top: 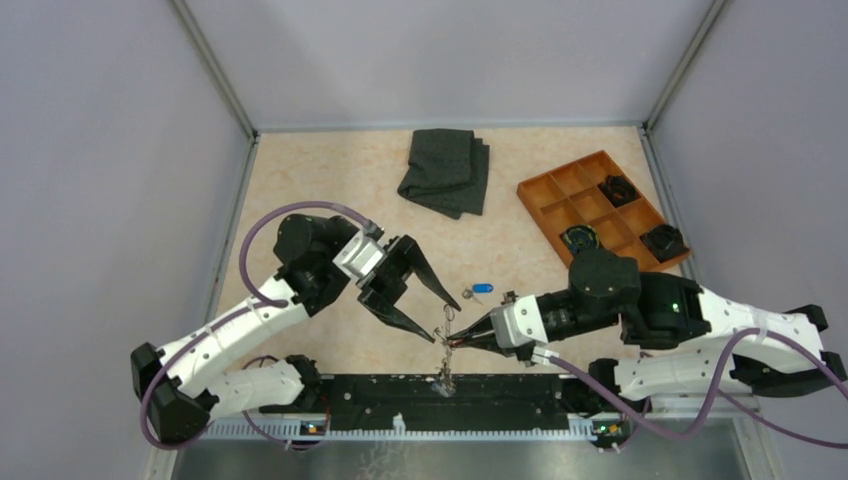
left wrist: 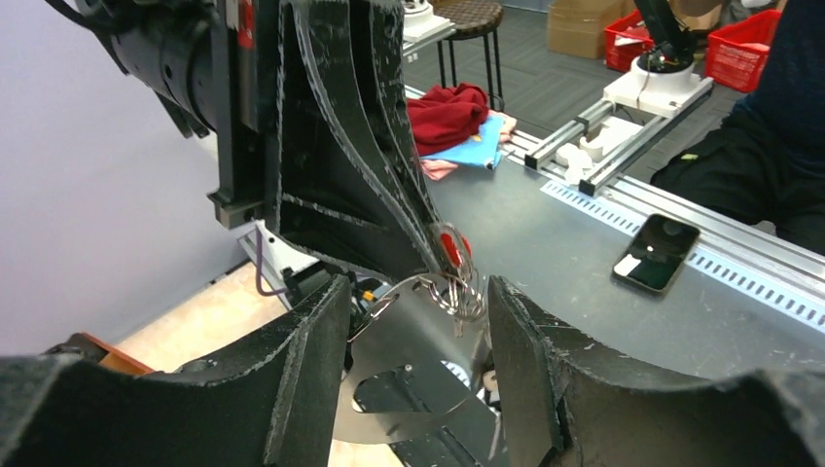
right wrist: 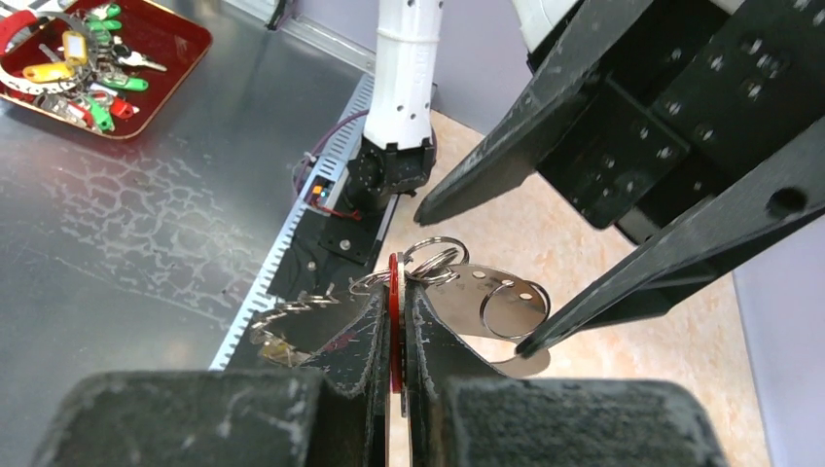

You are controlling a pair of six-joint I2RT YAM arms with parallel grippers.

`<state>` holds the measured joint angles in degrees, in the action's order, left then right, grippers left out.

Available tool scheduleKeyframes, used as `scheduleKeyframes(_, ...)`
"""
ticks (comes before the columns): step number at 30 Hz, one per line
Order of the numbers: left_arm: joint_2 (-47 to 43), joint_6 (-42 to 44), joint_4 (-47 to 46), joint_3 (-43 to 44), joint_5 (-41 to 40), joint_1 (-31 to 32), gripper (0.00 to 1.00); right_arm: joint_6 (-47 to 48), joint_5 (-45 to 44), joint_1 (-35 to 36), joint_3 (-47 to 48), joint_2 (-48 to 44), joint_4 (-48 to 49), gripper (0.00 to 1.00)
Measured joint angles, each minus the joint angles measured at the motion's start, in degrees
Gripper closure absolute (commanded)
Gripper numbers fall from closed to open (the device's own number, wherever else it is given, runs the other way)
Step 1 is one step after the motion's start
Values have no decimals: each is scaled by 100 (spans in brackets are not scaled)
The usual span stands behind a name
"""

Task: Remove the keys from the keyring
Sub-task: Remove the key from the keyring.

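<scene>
My right gripper [right wrist: 396,292] is shut on a red-headed key [right wrist: 394,321], which stands edge-on between its pads. That key hangs on the keyring [right wrist: 486,292], a pale grey metal band with split rings [right wrist: 435,258] at its end. The bunch is held above the table's near edge [top: 447,345]. My left gripper [top: 445,317] is open and straddles the band [left wrist: 409,350], one finger [left wrist: 292,389] on each side; the lower fingertip [right wrist: 530,342] touches the band's edge. A blue-headed key [top: 482,289] lies loose on the table just behind the grippers.
A folded dark cloth [top: 445,170] lies at the back centre. An orange compartment tray [top: 552,195] with black clumps stands at the back right. A black rail [top: 380,400] runs along the near edge. Off the table sit a red tray of keys [right wrist: 185,39] and a phone [left wrist: 657,253].
</scene>
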<state>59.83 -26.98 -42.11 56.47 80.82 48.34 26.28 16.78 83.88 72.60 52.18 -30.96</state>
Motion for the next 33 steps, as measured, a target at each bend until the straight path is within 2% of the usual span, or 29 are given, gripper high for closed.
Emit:
scheduleKeyframes(12,96,219,385,-118,151,352,67,-107,133,9,72,-46,-212,100)
scheduleKeyframes(19,-76,140,118,-743,-61,564,99,-101,11,11,72,-155,-310,100)
scheduleKeyframes(30,-761,94,-505,-1613,-922,577,100,-83,-208,13,140,-142,-437,100)
scheduleKeyframes(33,-822,-127,-1010,-1943,-1207,577,100,-76,-258,13,142,-142,-466,100)
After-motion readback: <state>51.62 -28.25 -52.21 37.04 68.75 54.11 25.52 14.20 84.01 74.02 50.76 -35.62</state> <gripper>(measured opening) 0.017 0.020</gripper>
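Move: The keyring end the left hand goes for lies about 2 cm back, level sideways and some 3 cm below it. The red tag gripped by the right hand sits roughly 2 cm back, 1 cm right and 2 cm below the left hand; a loose key with a blue tag lies about 21 cm ahead, 9 cm right and 40 cm below. From the right hand, the keyring end is only about 1 cm left and 1 cm below, level fore and aft. The left fingers shut from well open and pinch a ring at the end of the keyring, the hand having sunk about 5 cm and drawn back 2–3 cm beside the right fingertips. The right hand keeps its pinch on the red tag and eases about 1.5 cm to the right. ##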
